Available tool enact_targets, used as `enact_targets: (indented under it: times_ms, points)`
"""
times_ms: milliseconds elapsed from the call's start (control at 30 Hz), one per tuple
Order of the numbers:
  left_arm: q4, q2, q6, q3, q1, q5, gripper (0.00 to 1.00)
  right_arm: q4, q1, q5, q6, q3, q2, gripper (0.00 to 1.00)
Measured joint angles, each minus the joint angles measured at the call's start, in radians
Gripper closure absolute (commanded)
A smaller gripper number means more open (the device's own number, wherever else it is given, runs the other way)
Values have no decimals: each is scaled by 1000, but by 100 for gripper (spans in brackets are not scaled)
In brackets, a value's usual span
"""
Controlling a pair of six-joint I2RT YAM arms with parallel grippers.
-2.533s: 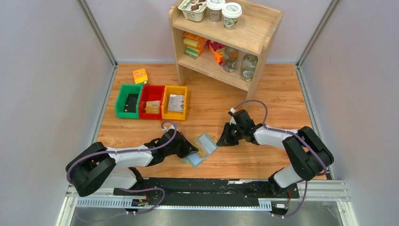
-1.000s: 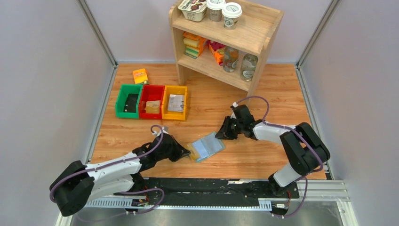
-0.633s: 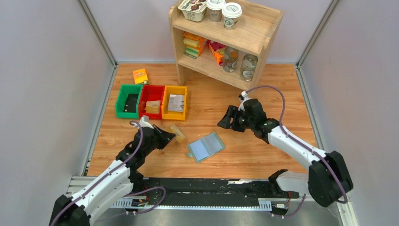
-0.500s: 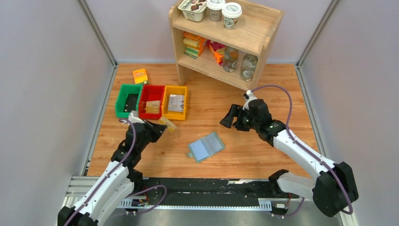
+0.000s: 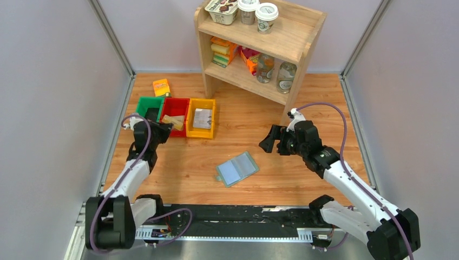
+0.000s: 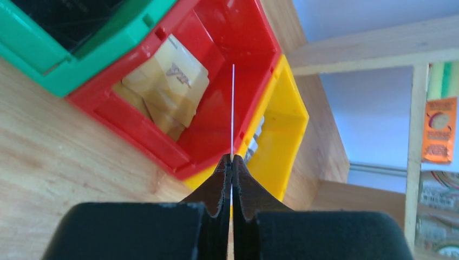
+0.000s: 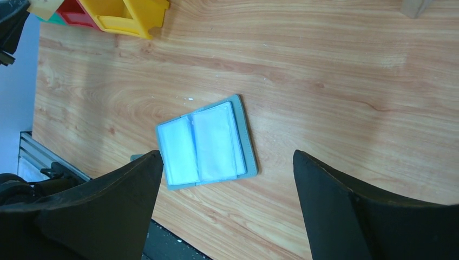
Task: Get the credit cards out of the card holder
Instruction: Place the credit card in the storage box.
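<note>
The card holder (image 5: 237, 168) lies open on the wooden table, its pale blue pockets facing up, also seen in the right wrist view as the card holder (image 7: 208, 142). My left gripper (image 5: 164, 128) is shut on a tan credit card (image 5: 174, 121) above the red bin (image 5: 176, 101). In the left wrist view that credit card (image 6: 233, 108) shows edge-on as a thin white line rising from my left gripper (image 6: 232, 160). More tan cards (image 6: 172, 86) lie in the red bin (image 6: 238, 49). My right gripper (image 5: 270, 140) hangs open above the table, right of the holder, with nothing between its wide-apart fingers (image 7: 135, 184).
A green bin (image 5: 147, 100) and a yellow bin (image 5: 201, 133) flank the red one, and each has a card inside. An orange packet (image 5: 161, 86) lies behind them. A wooden shelf (image 5: 295, 76) with cups, jars and packets stands at the back.
My left arm pulled a tan card from the holder and swung left and back with it to the red bin. The right gripper opened, let go of the holder and drew away to the right.
</note>
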Motion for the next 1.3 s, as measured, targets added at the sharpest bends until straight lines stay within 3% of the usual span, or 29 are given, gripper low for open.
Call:
enact_targets:
  times_ms: [400,667,900,1300]
  points:
    - [200,370,-47,134,12,-45,100,-7,-15,4,-63,0,8,5]
    - [235,509,-103,143,12,-18,79,-7,-26,2,-82,-3,11,5]
    - [198,485,-107,143,13,-8,66,-25,-35,3,-86,-6,11,5]
    - [-105,192,-50,142,5,40,64,-52,-35,-47,-89,-5,31,6]
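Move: My left hand holds a card edgewise. The middle of the red storage box lies about 12 cm straight ahead of that hand and some 11 cm below. The green box stands about 10 cm to the left of the red one and the yellow box about 11 cm to its right, both level with it in reach and height. From my right hand the red box is about 25 cm ahead, 36 cm left and 11 cm down. With my left hand I carry the card about 7 cm forward to the near part of the red storage box, then sink about 6 cm, tipping the fingers slightly down. There I open them to roughly a third, let go of the card, and draw back and up, about 4.5 cm each way, with the fingers left open. ##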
